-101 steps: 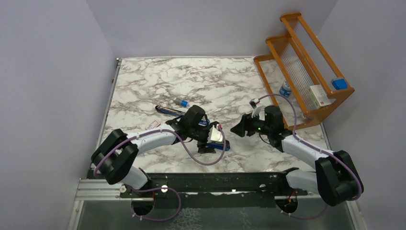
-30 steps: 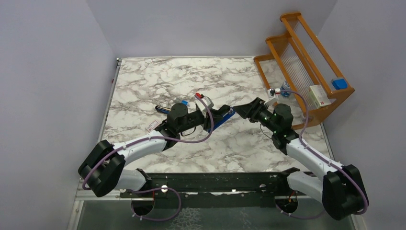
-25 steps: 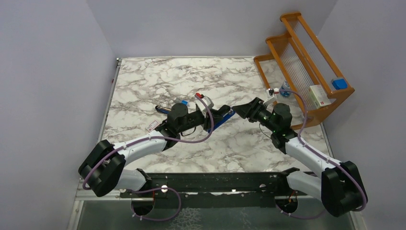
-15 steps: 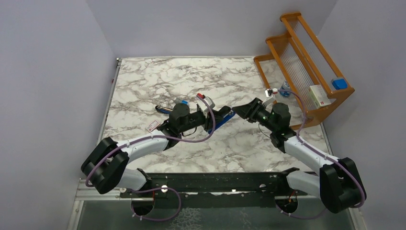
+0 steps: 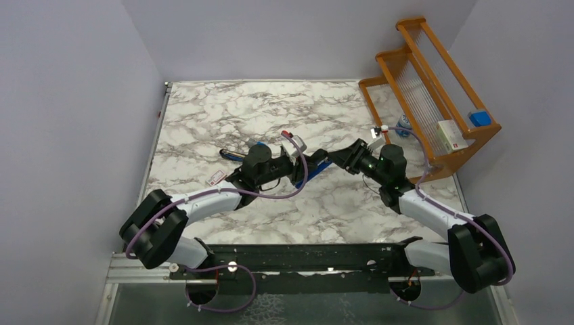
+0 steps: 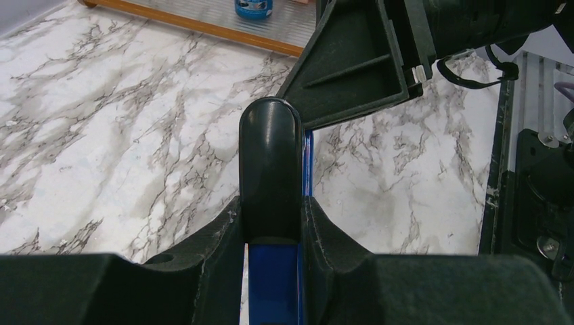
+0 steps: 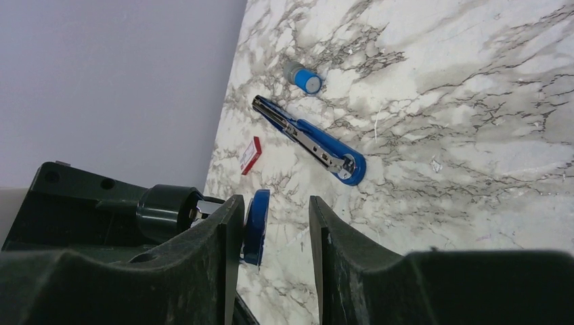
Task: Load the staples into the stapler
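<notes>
My left gripper (image 5: 302,166) (image 6: 271,210) is shut on the stapler (image 6: 271,156), a blue body with a black rounded end, held above the table. Its blue end (image 7: 256,227) pokes between the fingers of my right gripper (image 7: 274,210) (image 5: 333,160), close to one finger, with a gap to the other; that gripper is open. A second blue and metal stapler piece (image 7: 308,139) (image 5: 233,155) lies flat on the marble. The staples box (image 7: 250,154) (image 5: 216,177), white with a red label, lies beyond it near the left edge. No loose strips show.
A small blue-capped cylinder (image 7: 303,76) lies near the flat stapler piece. A wooden rack (image 5: 433,88) at the back right holds a white box (image 5: 452,135), a blue block (image 5: 480,118) and a small bottle (image 5: 404,125).
My left arm carried the stapler from the front centre to mid-table and holds it there. My right gripper moved left onto the stapler's blue end and its fingers narrowed.
</notes>
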Tool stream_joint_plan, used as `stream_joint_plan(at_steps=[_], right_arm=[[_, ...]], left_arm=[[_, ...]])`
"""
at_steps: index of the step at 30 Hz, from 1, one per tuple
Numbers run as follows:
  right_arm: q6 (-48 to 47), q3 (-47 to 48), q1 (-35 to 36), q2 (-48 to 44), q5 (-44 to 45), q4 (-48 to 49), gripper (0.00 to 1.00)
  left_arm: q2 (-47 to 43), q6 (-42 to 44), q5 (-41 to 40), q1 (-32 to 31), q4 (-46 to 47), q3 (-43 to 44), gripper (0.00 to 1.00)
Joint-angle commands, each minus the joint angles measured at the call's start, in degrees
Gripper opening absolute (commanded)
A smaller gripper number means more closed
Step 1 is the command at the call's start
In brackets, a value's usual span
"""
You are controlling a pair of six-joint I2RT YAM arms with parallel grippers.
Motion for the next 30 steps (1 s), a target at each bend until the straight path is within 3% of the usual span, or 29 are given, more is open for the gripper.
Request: stream_joint_plan(at_steps=[1, 6, 14, 27, 30], right_arm=[[1.4, 1.0, 0.9, 1.2, -0.8, 2.8, 0.42], [2.7, 0.7, 1.3, 2.2, -0.7, 4.2, 0.37], [7.0, -2.3, 1.4, 1.4, 5.5, 4.2, 0.02], [9.5, -2.2, -2.4, -5.4, 9.6, 0.3, 0.01], [9.7, 2.0, -2.8, -7.7, 9.6, -1.7, 0.01]], left_arm=[[-0.2, -0.7, -1.4, -0.2, 6.8, 3.5, 0.0], [0.0, -0.7, -1.6, -0.3, 7.0, 3.4, 0.0], [-3.6, -0.9, -5.9, -0.1, 9.1, 0.9, 0.0], [-29.2, -5.8, -34.2, 4.9, 12.0, -18.3, 0.0], [-34.0, -9.2, -36.0, 5.3, 12.0, -22.5, 0.09]])
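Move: The left gripper already holds the stapler by its black-capped part. The stapler's blue nose end lies almost between the right fingers, about 1 cm to the left and 1 cm below; from the left hand it is some 4 cm ahead, 5 cm right and 2 cm lower. On the table, about 15 cm below the left hand, an open stapler lies some 17 cm left and 5 cm ahead, and the blue-capped tube about 18 cm left and 12 cm ahead. Shut the right fingers on the stapler's blue nose end while the left hand keeps its grip nearly in place. Then pull the left gripper away to the left about 9 cm, rising some 5 cm and easing back slightly, turning about 20 degrees counter-clockwise with its left side dipping. Meanwhile take the pinched end a little right and up with the right gripper. ##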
